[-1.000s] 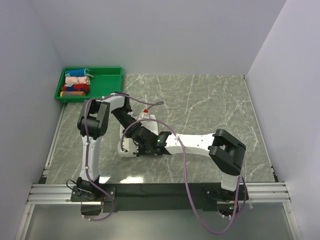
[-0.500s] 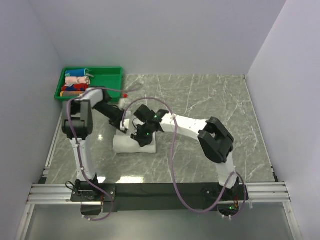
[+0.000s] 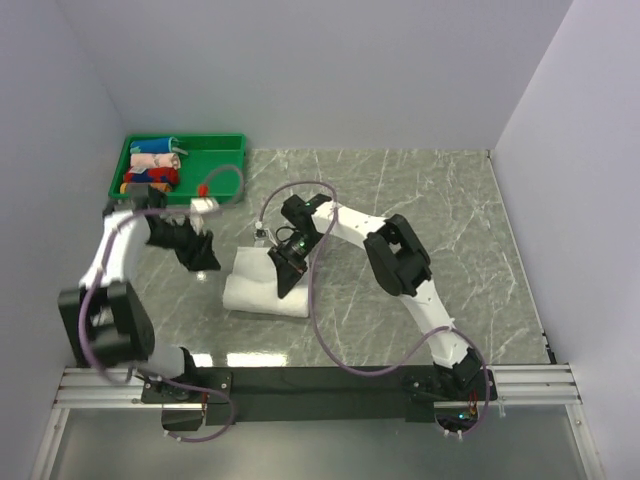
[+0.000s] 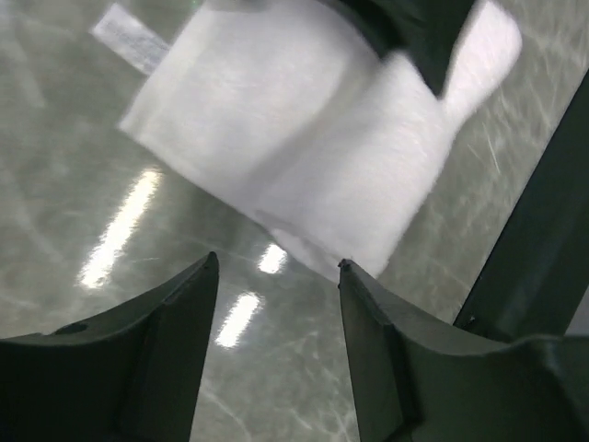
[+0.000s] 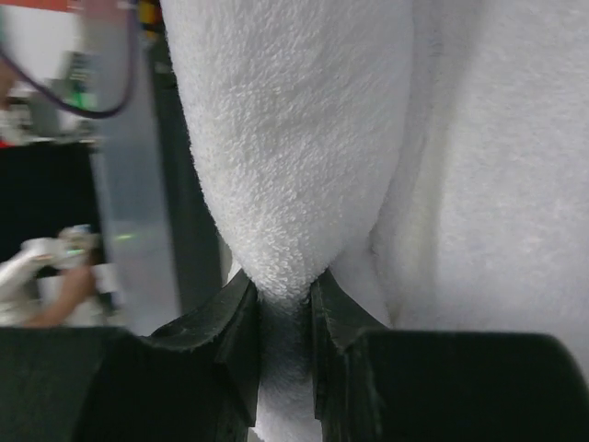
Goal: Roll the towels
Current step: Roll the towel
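The white terry towel [image 3: 258, 284] lies folded in a thick bundle on the marble table, left of centre. My right gripper [image 3: 284, 275] sits on its right end and is shut on a fold of the towel [image 5: 294, 175]. My left gripper [image 3: 207, 262] is open and empty, just left of the towel and apart from it. In the left wrist view the towel [image 4: 304, 157] lies beyond the spread fingers [image 4: 386, 359], with the right gripper's dark body at its far end.
A green tray [image 3: 215, 150] at the back left holds several small colourful rolled cloths [image 3: 152, 170]. Grey walls close in the table on three sides. The arms' purple cables loop over the table's middle.
My left gripper has let go and swung left, away from the towel. My right gripper has stayed shut on the towel, which now lies a little further left and flatter.
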`<state>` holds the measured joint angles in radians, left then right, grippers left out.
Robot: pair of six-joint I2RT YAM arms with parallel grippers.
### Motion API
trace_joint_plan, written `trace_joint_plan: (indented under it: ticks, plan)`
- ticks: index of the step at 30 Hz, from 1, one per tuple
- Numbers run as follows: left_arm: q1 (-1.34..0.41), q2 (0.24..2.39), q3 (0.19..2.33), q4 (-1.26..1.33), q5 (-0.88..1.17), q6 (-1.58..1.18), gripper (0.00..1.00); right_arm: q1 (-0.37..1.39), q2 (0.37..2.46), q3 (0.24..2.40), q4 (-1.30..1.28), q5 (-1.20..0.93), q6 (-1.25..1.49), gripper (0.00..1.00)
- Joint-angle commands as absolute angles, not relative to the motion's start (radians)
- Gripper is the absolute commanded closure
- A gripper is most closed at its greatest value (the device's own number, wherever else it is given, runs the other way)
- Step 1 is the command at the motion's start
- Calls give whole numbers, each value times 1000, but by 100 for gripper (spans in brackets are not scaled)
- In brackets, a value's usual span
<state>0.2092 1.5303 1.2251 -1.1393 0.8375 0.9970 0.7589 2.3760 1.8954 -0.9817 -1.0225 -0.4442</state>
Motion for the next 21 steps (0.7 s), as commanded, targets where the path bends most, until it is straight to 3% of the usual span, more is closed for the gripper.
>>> trace_joint_plan:
  ticks: [1,9,15,21]
  plan:
    - [144,1341,1010,-1059,761,1117,39,772,2598,1909,-1271,-1008,-515,100]
    - [-179,896,692,-806,623,1158,17,732,2707,1963,-1310,-1035,-483,100]
    - [-402,789,554,-664,502,1131,17,732,2692,1944,-1227,-999,-419,100]
    - [-557,874,534,-545,446,1046,18,732,2678,1930,-1178,-970,-391,100]
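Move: The left hand holds nothing. The towel roll's middle lies about 15 cm to its right, 8 cm back and some 11 cm below, with the towel's flat tail level ahead and about 11 cm to the right, and the roll's left end roughly 7 cm back and 8 cm to the right. The right hand already grips the towel, the roll's middle being about 4 cm to its left, 2 cm back and slightly lower. Keeping its pinch on the towel, the right hand turns its fingers up about 35 degrees, from slanting down to nearly level, while drawing back some 4 cm and a little right; it then holds still. The empty left hand swings about 11 cm back, then increasingly right and down, towards the near left end of the roll, turning clockwise as its fingers open wider. ##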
